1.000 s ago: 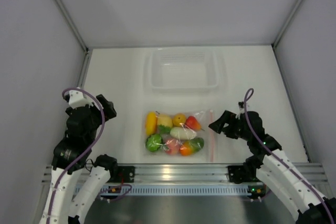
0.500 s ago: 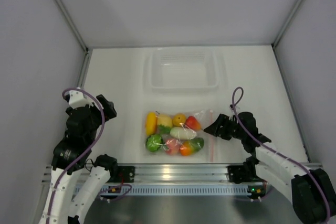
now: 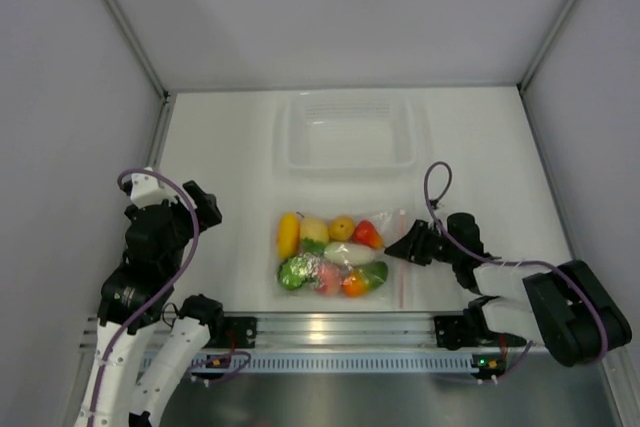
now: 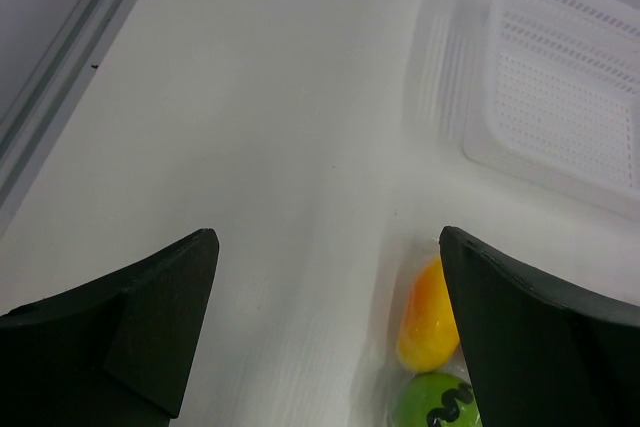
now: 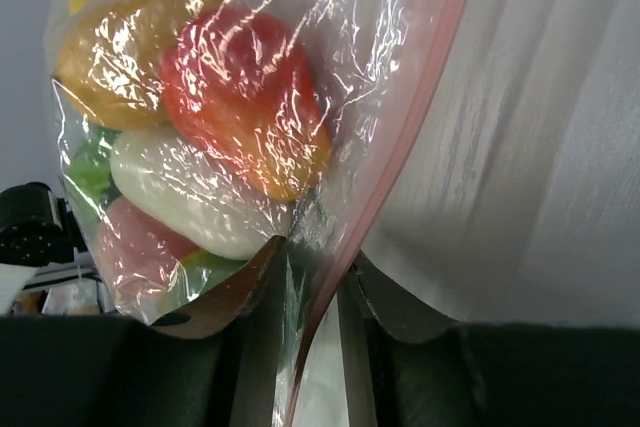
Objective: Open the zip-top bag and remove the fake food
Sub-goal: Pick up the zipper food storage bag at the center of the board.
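The zip-top bag lies flat on the table near the front, its pink-red zip strip along the right edge. Inside it the fake food shows yellow, orange, red, white and green pieces. My right gripper is low at that right edge. In the right wrist view its jaws pinch the clear plastic and the zip strip, with red fake food and a white piece just beyond. My left gripper hovers open left of the bag; its view shows a yellow-orange piece and a green one.
A rigid clear tub stands behind the bag at the back centre, seen also in the left wrist view. Grey walls close in the table on the left, right and back. A metal rail runs along the front edge.
My right arm has dropped and slid left to the bag's zip edge, and its jaws have narrowed onto the plastic. The bag's contents shifted slightly. The left arm has not moved.
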`<state>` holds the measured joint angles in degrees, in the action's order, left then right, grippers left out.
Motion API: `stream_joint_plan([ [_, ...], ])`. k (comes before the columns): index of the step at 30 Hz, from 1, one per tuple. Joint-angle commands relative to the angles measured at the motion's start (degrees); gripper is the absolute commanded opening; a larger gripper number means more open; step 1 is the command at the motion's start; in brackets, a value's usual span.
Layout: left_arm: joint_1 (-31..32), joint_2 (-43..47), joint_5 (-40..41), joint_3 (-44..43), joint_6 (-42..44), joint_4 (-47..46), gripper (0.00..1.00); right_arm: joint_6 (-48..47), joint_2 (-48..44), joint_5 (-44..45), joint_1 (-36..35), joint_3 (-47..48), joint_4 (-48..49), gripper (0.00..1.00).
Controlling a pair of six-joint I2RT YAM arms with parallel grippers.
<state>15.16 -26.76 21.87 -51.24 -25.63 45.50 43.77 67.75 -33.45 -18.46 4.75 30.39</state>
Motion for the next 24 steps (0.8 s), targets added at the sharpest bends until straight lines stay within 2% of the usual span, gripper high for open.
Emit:
stream_joint_plan([
  [1, 0.31, 0.48, -0.25, 0.18, 0.14, -2.78, 0.98, -0.17, -0.93, -1.27, 0.70, 0.51, 9.61, 0.27],
  [4, 0.31, 0.49, -0.33, 0.18, 0.14, -2.78, 0.98, -3.15, -7.33, 0.75, 0.27, 3.40, 0.92, 0.18],
  [5, 0.31, 0.31, -0.42, 0.18, 0.14, -2.78, 0.98, -4.12, -9.28, 1.97, 0.18, 4.12, -4.24, 0.11],
  [8, 0.31, -0.56, -1.30, -0.17, 0.40, -3.04, 0.98, -10.25, -16.93, 5.40, -0.17, 8.42, -16.27, 0.00],
  [10, 0.31, -1.36, -2.09, -0.52, 0.84, -3.13, 0.98, -12.99, -20.96, 6.38, -0.35, 12.10, -21.76, 0.00],
  [15, 0.31, -4.87, -5.95, -3.15, 0.76, -4.01, 0.98, -21.86, -23.54, 5.60, -0.44, 21.33, -38.18, 0.00],
  [20, 0.31, -7.77, -14.99, -6.32, 0.67, -7.61, 0.99, -24.96, -22.14, 3.48, -2.45, 31.79, -44.88, 0.00],
  [24, 0.31, -11.81, -24.82, -11.32, 1.72, -9.72, 0.99, -30.74, -17.66, 9.44, -9.20, 45.12, -55.42, 0.00],
])
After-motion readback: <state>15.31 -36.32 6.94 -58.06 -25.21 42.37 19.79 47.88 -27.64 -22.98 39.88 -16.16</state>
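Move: The right gripper is at the zip edge of the food storage bag, which runs between the part-open fingertips; the bag's middle is about 10 cm left and 1 cm back. The red pepper inside lies some 5 cm left and 3 cm ahead, the mango 4 cm left and 5 cm back, and the white tray about 22 cm ahead and 9 cm left. From the left gripper the bag's middle is roughly 28 cm right, level fore and aft, and 24 cm below. Shut the right gripper on the bag's zip edge and, keeping that pinch, lift fast by about 18 cm, easing some 3 cm forward and tilting the fingertips up roughly 25 degrees. Partway through, start the left gripper, still wide open, to the right towards the bag by about 5 cm, slightly forward and, after a small dip, up, turning clockwise. ##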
